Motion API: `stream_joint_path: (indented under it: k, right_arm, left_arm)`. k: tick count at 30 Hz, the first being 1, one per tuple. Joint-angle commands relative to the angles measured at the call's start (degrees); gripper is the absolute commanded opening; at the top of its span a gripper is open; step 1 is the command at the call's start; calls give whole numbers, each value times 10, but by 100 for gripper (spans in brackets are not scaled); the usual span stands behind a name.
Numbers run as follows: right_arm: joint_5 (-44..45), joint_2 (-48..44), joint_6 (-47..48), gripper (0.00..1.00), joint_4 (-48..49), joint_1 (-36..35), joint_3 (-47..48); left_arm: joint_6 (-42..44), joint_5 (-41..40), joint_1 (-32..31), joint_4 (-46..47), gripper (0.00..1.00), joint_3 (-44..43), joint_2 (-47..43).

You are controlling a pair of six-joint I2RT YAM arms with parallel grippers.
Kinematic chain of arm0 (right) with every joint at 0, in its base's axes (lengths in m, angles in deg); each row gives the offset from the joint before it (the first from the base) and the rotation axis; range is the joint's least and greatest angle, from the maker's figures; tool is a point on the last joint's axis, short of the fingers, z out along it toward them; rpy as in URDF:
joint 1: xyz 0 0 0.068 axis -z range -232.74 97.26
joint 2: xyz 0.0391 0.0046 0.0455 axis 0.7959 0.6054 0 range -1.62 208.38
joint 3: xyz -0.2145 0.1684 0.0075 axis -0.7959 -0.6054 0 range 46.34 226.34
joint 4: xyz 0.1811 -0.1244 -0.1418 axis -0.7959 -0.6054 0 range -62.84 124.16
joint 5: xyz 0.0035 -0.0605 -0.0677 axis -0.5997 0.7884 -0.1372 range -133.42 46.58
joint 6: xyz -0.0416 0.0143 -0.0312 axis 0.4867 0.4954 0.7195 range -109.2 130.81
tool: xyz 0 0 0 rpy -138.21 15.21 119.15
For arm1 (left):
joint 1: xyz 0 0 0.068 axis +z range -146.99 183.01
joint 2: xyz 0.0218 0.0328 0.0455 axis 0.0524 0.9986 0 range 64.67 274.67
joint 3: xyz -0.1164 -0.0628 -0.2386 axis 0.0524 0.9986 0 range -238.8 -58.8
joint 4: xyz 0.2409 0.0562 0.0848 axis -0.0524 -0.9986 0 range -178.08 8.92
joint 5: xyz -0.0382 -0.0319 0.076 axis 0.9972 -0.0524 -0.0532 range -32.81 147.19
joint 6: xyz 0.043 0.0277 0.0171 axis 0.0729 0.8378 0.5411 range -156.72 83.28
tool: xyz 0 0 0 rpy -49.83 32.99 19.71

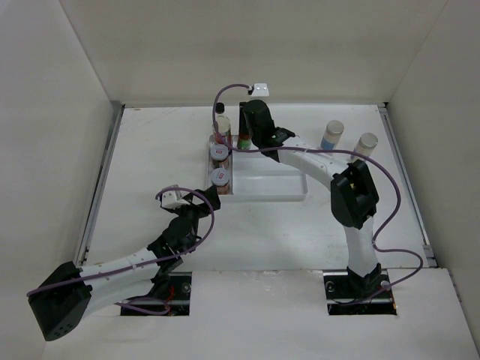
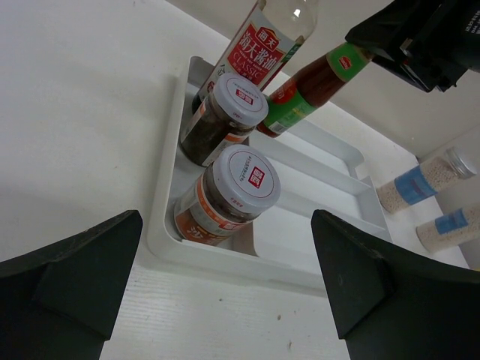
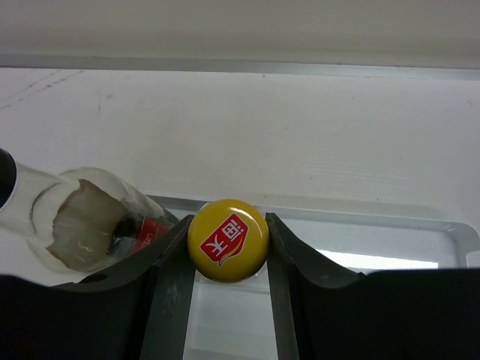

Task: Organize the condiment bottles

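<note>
A white stepped tray (image 1: 289, 187) holds the condiment bottles at its left end. Two red-labelled jars (image 1: 220, 177) (image 2: 232, 187) stand one behind the other, the second (image 1: 218, 152) (image 2: 225, 112) further back. At the back is a clear black-capped bottle (image 1: 222, 120) (image 2: 259, 37) (image 3: 82, 217). My right gripper (image 1: 247, 133) (image 3: 228, 238) is shut on the yellow cap (image 3: 228, 240) of a green-labelled bottle (image 2: 307, 86), which leans with its base in the tray beside the clear bottle. My left gripper (image 1: 196, 199) (image 2: 226, 251) is open and holds nothing, just in front of the tray's left corner.
Two pale shakers with blue labels (image 1: 332, 135) (image 1: 365, 145) stand on the table right of the tray, also in the left wrist view (image 2: 420, 184) (image 2: 454, 225). White walls enclose the table. The right arm (image 1: 352, 195) arches over the tray's right end.
</note>
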Motion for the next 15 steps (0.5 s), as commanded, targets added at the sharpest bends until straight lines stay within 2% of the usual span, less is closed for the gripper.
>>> stream_joint_path:
  k: [1,5,11,15]
  right_arm:
    - [8,-15,-3,33,81,1,34]
    - [7,2,-9,39,81,-3,21]
    - [7,5,-27,57,86,-11,8]
    - [12,-26,-40,68,87,-12,-11]
  left_arm:
    - [-7,0,2,35,100,5,-1]
    - [-7,1,4,35,100,5,1]
    - [-7,2,7,35,100,5,0]
    - [-7,2,7,35,100,7,-7]
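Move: In the tray's far slot, just right of the lengthwise divider, lies the spot for the yellow-capped sauce bottle that the right hand holds by its neck: straight below this hand, its floor some 15 cm down. The soy sauce bottle stands level with the hand, about 6 cm to its left; the nearer jar sits 5 cm back and 7 cm left. From the idle left hand the spot lies roughly 23 cm ahead, 13 cm right and 9 cm lower. Lowering the sauce bottle not quite 2 cm into the far slot beside the soy sauce bottle, the right hand then opens its fingers from about half to two thirds and lets go of the neck. As they part, the hand rises about 1 cm and eases roughly 1 cm left, staying around the cap. ##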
